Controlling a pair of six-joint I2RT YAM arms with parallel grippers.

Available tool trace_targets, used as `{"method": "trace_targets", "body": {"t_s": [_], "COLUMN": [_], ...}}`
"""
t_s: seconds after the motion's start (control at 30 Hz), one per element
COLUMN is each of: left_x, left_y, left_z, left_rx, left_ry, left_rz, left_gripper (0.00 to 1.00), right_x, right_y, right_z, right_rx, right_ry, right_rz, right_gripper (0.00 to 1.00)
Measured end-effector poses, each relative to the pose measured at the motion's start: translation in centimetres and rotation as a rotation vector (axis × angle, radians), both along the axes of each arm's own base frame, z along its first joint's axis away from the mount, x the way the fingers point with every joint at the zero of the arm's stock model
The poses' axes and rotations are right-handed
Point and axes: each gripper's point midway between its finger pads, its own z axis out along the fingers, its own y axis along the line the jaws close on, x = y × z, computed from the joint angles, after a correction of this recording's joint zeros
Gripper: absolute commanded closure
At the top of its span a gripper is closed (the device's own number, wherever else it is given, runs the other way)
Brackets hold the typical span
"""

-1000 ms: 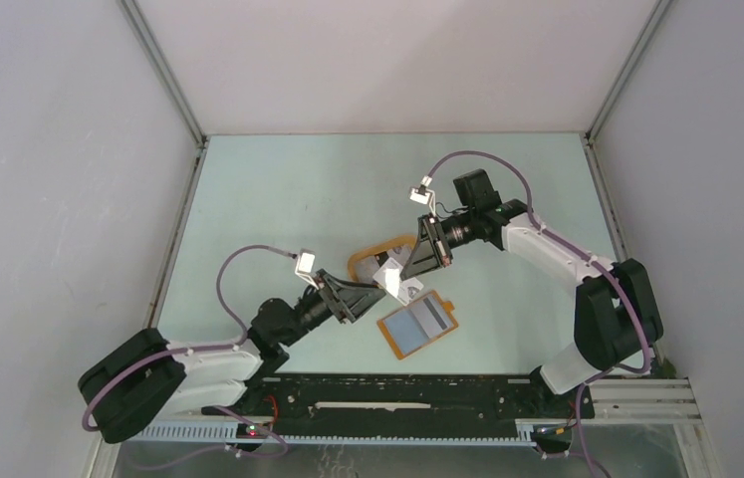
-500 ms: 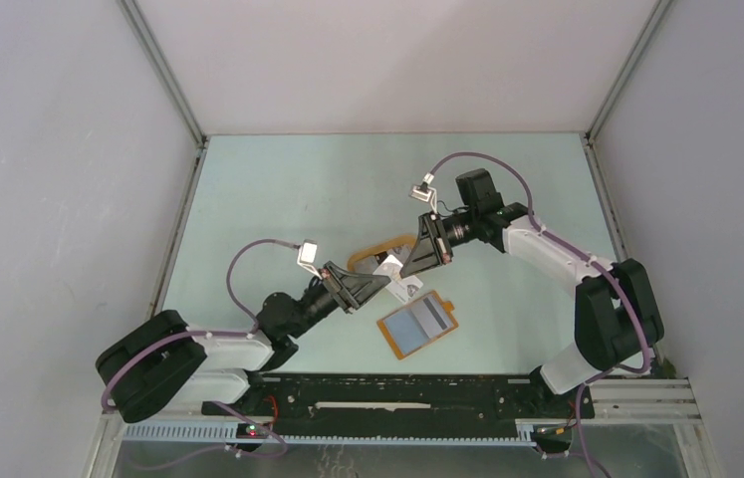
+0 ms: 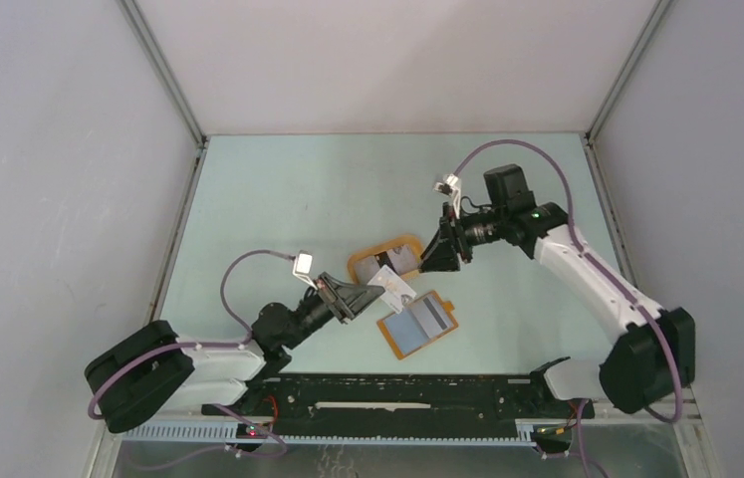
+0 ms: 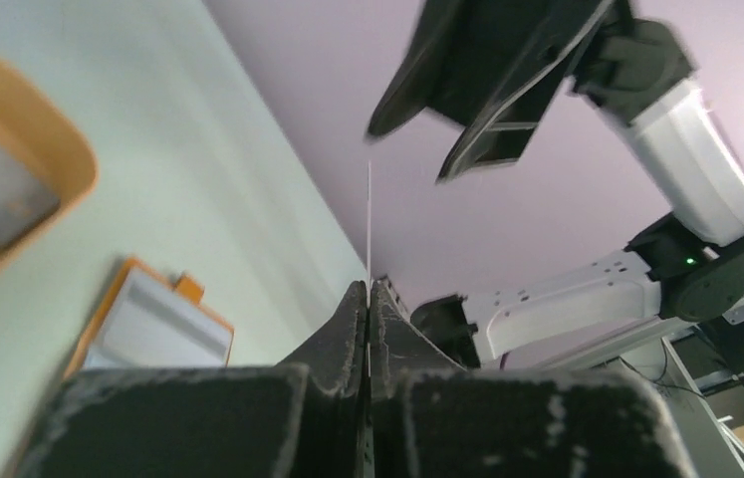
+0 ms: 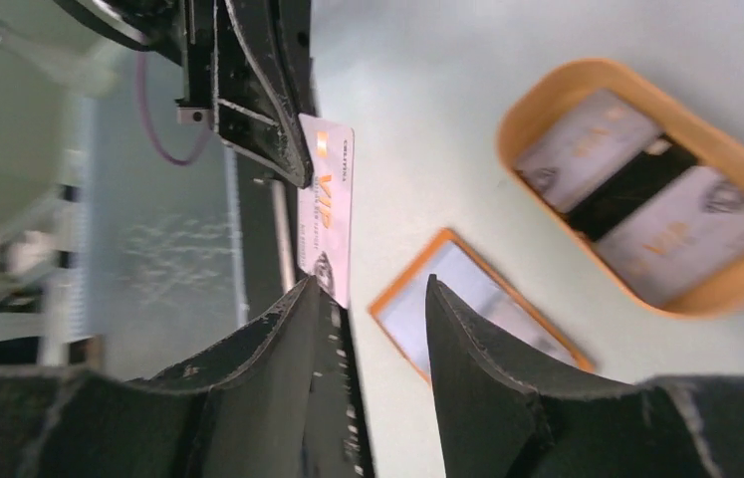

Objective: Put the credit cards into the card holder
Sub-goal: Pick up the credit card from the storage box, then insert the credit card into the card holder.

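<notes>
A pale credit card is pinched in my left gripper, which is shut on it above the table between the tray and the card holder. The left wrist view shows this card edge-on, rising from the closed fingertips. My right gripper is open and apart from the card, up and to the right. In its wrist view the card stands just past the left finger of the right gripper. The orange-brown card holder lies flat with a pale card and a dark stripe showing on it.
An oval orange tray sits just behind the held card. It holds two pale cards and a dark one. The card holder lies near the tray. Grey walls close in the table on three sides.
My left gripper closed on the card that the right gripper held. The right gripper opened, let go and drew back to the right. The left arm shifted slightly.
</notes>
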Motion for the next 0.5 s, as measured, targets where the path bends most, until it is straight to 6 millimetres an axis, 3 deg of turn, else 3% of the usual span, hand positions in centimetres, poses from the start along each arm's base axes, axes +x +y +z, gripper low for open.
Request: {"method": "trace_targets", "body": {"t_s": [0.13,0.2,0.33,0.5], "left_x": [-1.6,-1.8,-3.2,-2.9], "left_y": [-0.3,-0.6,-1.6,-1.5], "left_z": [-2.9,-4.0,-5.8,-9.7], "left_rx": [0.032,0.037,0.051,0.113], "left_ry": [0.107,0.164,0.250,0.362], "left_rz": [0.003,0.030,0.050,0.134], "left_gripper": [1.00,1.00,1.00,1.00], "right_x": [0.6,0.8,1.8,2.6], "right_y": [-1.9,-2.9,-4.9,-6.6], "right_z": [0.7,0.0,-4.6,-10.9], "right_rx": [-0.072,-0.116,-0.279,-0.457], "right_ry": [-0.241,-0.336,-0.371,-0.251], "right_rz": [-0.050,-0.071,-0.106,-0.088], "right_gripper": [0.48,0.48,0.49,0.51]}}
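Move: Below and to the right of the left hand, which already holds the credit card, lies the open card holder: about 8 cm right, 1 cm ahead and some 19 cm down. From the right hand, empty and half open, the holder is about 1 cm back, straight across and 20 cm below. The storage box lies beyond the holder, some 15 cm ahead and 1 cm right of the left hand, or 11 cm ahead and 6 cm left of the right hand. Sinking about 10 cm and drawing back some 3 cm, the left hand brings the still-pinched card down towards the card holder, tipping its fingers about 20 degrees from slightly upward to near level. The right hand backs off rightward from the card, then drops about 11 cm towards the holder's tabbed right edge, drifting rightward throughout; its fingers stay half open and tilt some 25 degrees further down. ##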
